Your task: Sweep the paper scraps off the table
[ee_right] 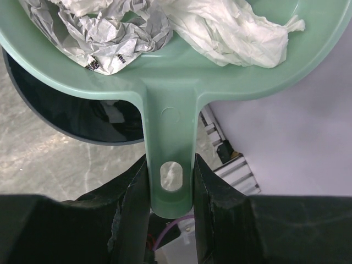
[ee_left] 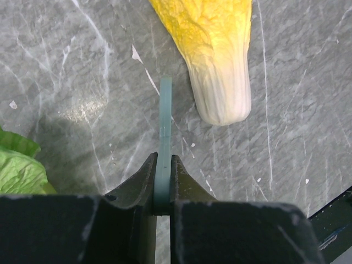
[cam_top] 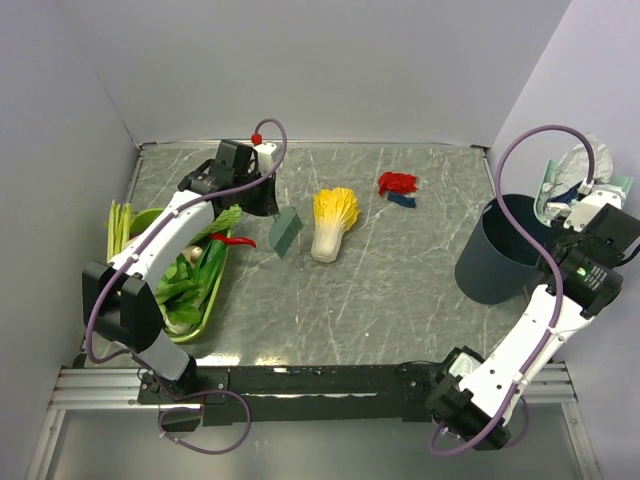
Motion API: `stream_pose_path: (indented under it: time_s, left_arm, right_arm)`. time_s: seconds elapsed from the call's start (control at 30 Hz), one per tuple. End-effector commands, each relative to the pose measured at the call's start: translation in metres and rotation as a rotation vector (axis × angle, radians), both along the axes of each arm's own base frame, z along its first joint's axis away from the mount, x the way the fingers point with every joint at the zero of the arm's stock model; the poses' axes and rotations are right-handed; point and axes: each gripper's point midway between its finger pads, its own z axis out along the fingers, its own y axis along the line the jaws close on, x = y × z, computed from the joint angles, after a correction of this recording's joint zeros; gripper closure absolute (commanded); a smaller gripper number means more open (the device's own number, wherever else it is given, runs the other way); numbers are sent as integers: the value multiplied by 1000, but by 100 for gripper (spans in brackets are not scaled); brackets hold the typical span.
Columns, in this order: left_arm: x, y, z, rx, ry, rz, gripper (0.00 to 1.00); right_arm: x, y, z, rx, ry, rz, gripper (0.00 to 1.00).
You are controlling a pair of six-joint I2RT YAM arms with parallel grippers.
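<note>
Red and dark blue paper scraps [cam_top: 398, 186] lie on the marble table [cam_top: 400, 290] at the back, right of the napa cabbage [cam_top: 333, 222]. My left gripper [cam_top: 268, 200] is shut on a flat green scraper [cam_top: 285, 232] held above the table just left of the cabbage. In the left wrist view the scraper [ee_left: 164, 121] shows edge-on between my gripper's [ee_left: 163, 160] jaws. My right gripper [cam_top: 585, 208] is shut on the handle [ee_right: 169, 137] of a pale green dustpan [ee_right: 181, 74]. The pan holds crumpled white paper wads [ee_right: 231, 27], raised at the far right by the dark bin [cam_top: 500, 250].
A green tray [cam_top: 215, 290] of leafy vegetables stands at the left, with a red chili [cam_top: 232, 240] at its edge. A few tiny white specks [ee_left: 136, 53] lie on the table near the cabbage [ee_left: 217, 55]. Walls enclose three sides.
</note>
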Motion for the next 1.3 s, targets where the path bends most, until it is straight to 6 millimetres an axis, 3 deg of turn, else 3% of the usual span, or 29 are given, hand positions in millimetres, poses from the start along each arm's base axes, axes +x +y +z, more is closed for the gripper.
stream_pose_path:
  time_s: [0.0,0.23,0.43,0.6,0.8,1.27]
  left_arm:
    - [4,3,16,1,-35,4,99]
    - [6,2,17,5,-35,4,99]
    - [3,1,16,-10,-26,5,99]
    - [1,1,17,-15,-26,6,99]
    - [-4,3,21,-19,-31,5,99]
    - [-6,2,26,1,-44,-10,99]
  right_arm:
    - [4,-9,14,-97,-15,46,100]
    - [-2,-21,15,-143,96,72,100]
    - [-13,-22,-9,-116,250,135,100]
    - [-20,-23,-14,-153,358,236,100]
    - [-27,-33,5,-189,480,298,100]
    - [-34,-48,22,-329,707,419,100]
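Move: The bin for the scraps in the right hand's dustpan stands about 8 cm ahead of that hand and 9 cm to its left, its middle some 20 cm below. The paper scraps ride on the pan about 9 cm ahead of and 3 cm to the right of the hand, slightly below. On the table, the red scrap lies roughly 30 cm ahead and 29 cm left; the blue scrap is 4 cm nearer. From the left hand the bin is about 11 cm back, 50 cm right. Keep the right gripper shut on the dustpan handle and tip the loaded pan nose-down and left side down, some 40 degrees in all with a counter-clockwise turn, bringing the pan's body in over the bin's far right rim. Meanwhile carry the hand about 6 cm right, dipping and easing back a couple of centimetres first, then rising 4 to 5 cm and coming forward again. ##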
